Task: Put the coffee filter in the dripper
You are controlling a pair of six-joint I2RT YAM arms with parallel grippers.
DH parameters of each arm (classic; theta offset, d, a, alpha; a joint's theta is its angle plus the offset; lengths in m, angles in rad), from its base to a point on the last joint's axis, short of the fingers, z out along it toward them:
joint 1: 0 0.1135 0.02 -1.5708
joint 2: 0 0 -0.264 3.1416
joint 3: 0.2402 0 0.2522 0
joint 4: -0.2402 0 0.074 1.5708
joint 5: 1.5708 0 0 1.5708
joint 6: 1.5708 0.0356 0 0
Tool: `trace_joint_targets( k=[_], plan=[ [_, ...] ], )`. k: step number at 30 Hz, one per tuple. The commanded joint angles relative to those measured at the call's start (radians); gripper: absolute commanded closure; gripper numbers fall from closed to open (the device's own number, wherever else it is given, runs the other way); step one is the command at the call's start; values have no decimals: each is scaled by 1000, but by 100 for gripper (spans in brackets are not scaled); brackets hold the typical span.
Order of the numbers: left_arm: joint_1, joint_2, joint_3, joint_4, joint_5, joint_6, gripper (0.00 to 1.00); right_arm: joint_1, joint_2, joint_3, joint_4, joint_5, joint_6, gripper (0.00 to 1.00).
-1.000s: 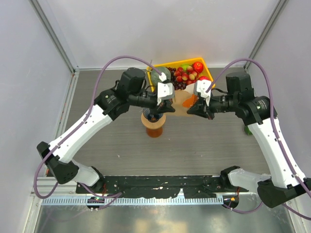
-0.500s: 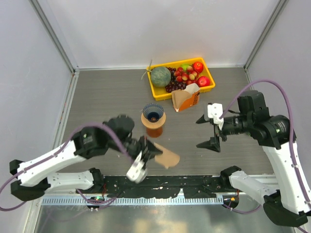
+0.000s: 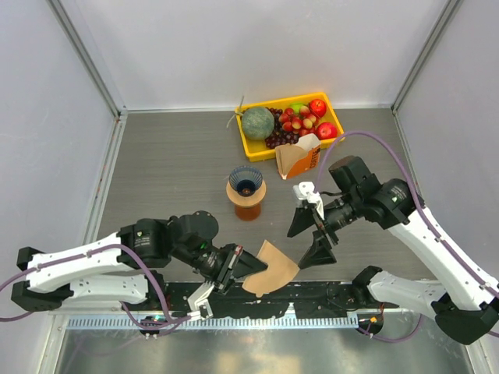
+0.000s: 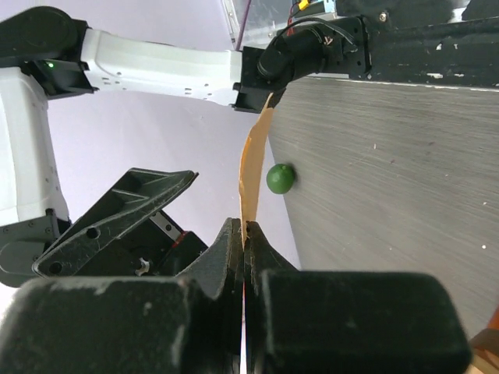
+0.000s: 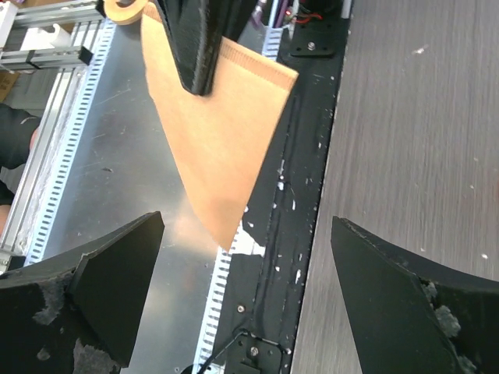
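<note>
The coffee filter (image 3: 270, 269), a flat tan paper fan, hangs over the table's near edge. My left gripper (image 3: 238, 265) is shut on its left edge. In the left wrist view the coffee filter (image 4: 253, 164) stands edge-on out of the shut left gripper (image 4: 244, 231). My right gripper (image 3: 309, 238) is open just right of the filter, apart from it. In the right wrist view the coffee filter (image 5: 214, 132) hangs ahead of the wide-open right gripper (image 5: 247, 221). The dripper (image 3: 246, 181), a dark blue cone, sits empty on the orange-brown stand (image 3: 248, 206) mid-table.
A yellow tray (image 3: 337, 125) with a melon (image 3: 257, 123), grapes and apples stands at the back. An orange-and-white carton (image 3: 299, 158) stands in front of it. A green lime (image 4: 281, 178) lies on the table. The black base rail (image 3: 312, 294) runs along the near edge.
Both arms have left the carton area for the near edge. The left gripper carried the filter there and turned it. The right gripper opened and swung left toward the filter.
</note>
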Motion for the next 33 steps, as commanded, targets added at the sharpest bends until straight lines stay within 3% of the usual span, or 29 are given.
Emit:
trace_joint_targets(
  k=[1,12,15,17,18,19,20,24,25,28,31,33],
  plan=[
    [-15,12,42,-1,26,304,100,60,-23,-13,149,-29,144,5],
    [-33,49,74,14,20,315,100,175,76,-34,214,-57,187,4],
    [-32,50,75,13,-2,286,100,193,104,-14,192,-68,159,25],
    [-32,44,68,26,-32,238,100,203,109,-10,181,-75,144,57],
    [-32,40,64,33,-49,212,100,203,107,-10,178,-77,141,67],
    [-30,30,52,62,-67,176,98,203,109,-6,174,-77,138,88],
    [-32,15,30,104,-89,116,85,203,110,6,166,-66,130,95],
    [2,-51,-21,221,-231,-125,12,103,119,66,77,-100,69,95],
    [23,-75,-28,240,-265,-216,1,35,121,98,54,-121,41,95],
    [129,-138,-36,304,-347,-465,1,-107,123,173,-70,-155,-93,95],
    [356,-161,24,338,-362,-816,0,-262,107,244,-69,-251,-112,95],
    [497,-152,99,266,-275,-1069,0,-330,75,250,46,-303,32,95]
  ],
)
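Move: The coffee filter, still pinched in my left fingers, has its middle about 4 cm to the right of that hand, 1 cm back and 2 cm below. From my open right hand it lies some 4 cm back, 4 cm left and 2 cm lower. Counted from the right hand, the dripper stands about 14 cm ahead, 9 cm left and 15 cm below, and the open paper box roughly 26 cm ahead, 5 cm right and 23 cm below. I ease my right hand about 5 cm left and back, sinking slightly, and pinch the filter's near side while my left hand keeps it nearly still. Then my left fingers open wide and that hand swings away forward, up and a little left, some 12 cm, turning roughly 40 degrees counter-clockwise; meanwhile my right hand carries the filter forward, up and slightly right, towards the dripper. ##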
